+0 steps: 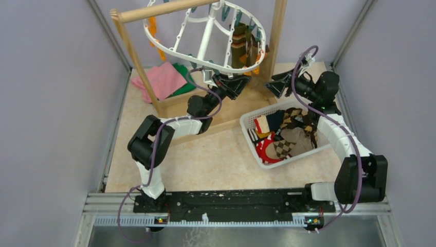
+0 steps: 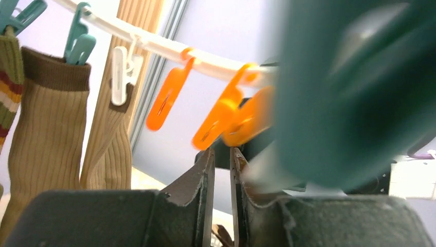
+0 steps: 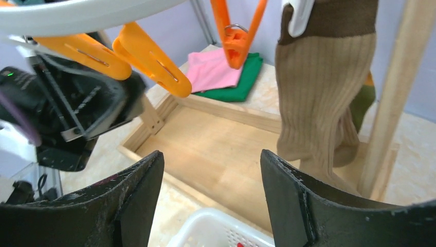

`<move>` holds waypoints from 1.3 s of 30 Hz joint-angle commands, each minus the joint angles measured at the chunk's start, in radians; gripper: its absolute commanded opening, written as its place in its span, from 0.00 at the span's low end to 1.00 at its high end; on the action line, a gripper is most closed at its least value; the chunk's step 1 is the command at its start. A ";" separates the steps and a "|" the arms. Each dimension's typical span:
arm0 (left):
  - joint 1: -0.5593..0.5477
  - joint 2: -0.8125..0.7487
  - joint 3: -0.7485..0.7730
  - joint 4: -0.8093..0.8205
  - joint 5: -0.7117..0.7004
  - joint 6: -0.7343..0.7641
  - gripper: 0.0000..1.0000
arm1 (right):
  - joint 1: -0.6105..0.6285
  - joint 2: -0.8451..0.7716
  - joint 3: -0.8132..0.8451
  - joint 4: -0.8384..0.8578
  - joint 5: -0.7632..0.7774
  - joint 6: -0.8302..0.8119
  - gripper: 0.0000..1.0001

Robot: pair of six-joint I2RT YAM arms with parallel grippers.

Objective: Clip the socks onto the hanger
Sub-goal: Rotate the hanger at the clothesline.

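Observation:
The white hanger (image 1: 205, 36) hangs from the wooden pole, with socks (image 1: 241, 49) clipped along its right rim. Two tan ribbed socks (image 2: 46, 134) and a striped one (image 2: 7, 87) hang from clips in the left wrist view. My left gripper (image 1: 237, 85) is just below the rim (image 2: 164, 47), under orange clips (image 2: 221, 116). Its jaws (image 2: 222, 152) stand a narrow slit apart with nothing between them, and a blurred teal clip (image 2: 349, 87) fills the right side. My right gripper (image 1: 275, 85) is open and empty (image 3: 211, 157), beside a hanging tan sock (image 3: 319, 98). More socks (image 1: 283, 136) lie in the basket.
The white slotted basket (image 1: 249, 123) stands under the right arm, and its rim (image 3: 216, 231) shows below the right jaws. Pink and green cloths (image 1: 162, 80) lie at the back left. The rack's wooden post (image 3: 391, 103) and base board (image 3: 221, 149) are close to both grippers.

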 commanded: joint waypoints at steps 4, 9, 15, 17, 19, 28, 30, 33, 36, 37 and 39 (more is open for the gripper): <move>-0.004 -0.098 -0.136 0.274 -0.010 -0.005 0.36 | -0.010 -0.092 -0.044 0.025 -0.155 -0.079 0.69; -0.004 -0.154 -0.195 0.281 0.016 0.004 0.37 | -0.010 -0.099 -0.072 0.089 -0.187 -0.039 0.69; -0.004 -0.184 -0.233 0.243 0.017 0.056 0.39 | -0.008 -0.034 -0.097 0.177 -0.192 0.060 0.68; -0.002 -0.178 -0.241 0.262 0.017 0.052 0.39 | -0.008 -0.014 -0.099 0.196 -0.191 0.086 0.66; -0.002 -0.176 -0.255 0.283 0.024 0.045 0.39 | -0.008 -0.004 -0.099 0.214 -0.203 0.104 0.65; 0.010 -0.189 -0.299 0.269 0.024 0.085 0.40 | 0.024 0.014 -0.112 0.238 -0.224 0.104 0.64; 0.013 -0.188 -0.303 0.266 0.019 0.089 0.40 | 0.028 0.019 -0.113 0.238 -0.224 0.104 0.64; 0.018 -0.186 -0.309 0.268 0.019 0.089 0.40 | 0.030 0.019 -0.114 0.237 -0.222 0.100 0.64; 0.020 -0.183 -0.311 0.270 0.021 0.089 0.40 | 0.032 0.021 -0.115 0.236 -0.221 0.096 0.64; 0.021 -0.182 -0.311 0.271 0.020 0.087 0.40 | 0.032 0.022 -0.115 0.235 -0.220 0.096 0.64; 0.023 -0.180 -0.313 0.274 0.023 0.085 0.40 | 0.032 0.023 -0.115 0.236 -0.221 0.095 0.64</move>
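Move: The nearest orange clips hang from the hanger's front rim about 4 cm above my left fingertips, roughly 1 cm ahead and 2 cm to the right. From that hand an empty white clip is some 6 cm left, 1 cm back and 3 cm higher; the brown sock hangs about 10 cm ahead, 4 cm right and 3 cm lower. From my right hand those orange clips lie about 2 cm ahead, 7 cm left and 7 cm up. I drop my left hand out from under the hanger rim, opening the nearly shut fingers to less than halfway so that they come free of the clips; after a small rise as I draw back and left, I sink again, ending about 5 cm lower. My open right hand eases back some 4 cm, then left and down a little, turning counter-clockwise about 15 degrees and touching nothing. ##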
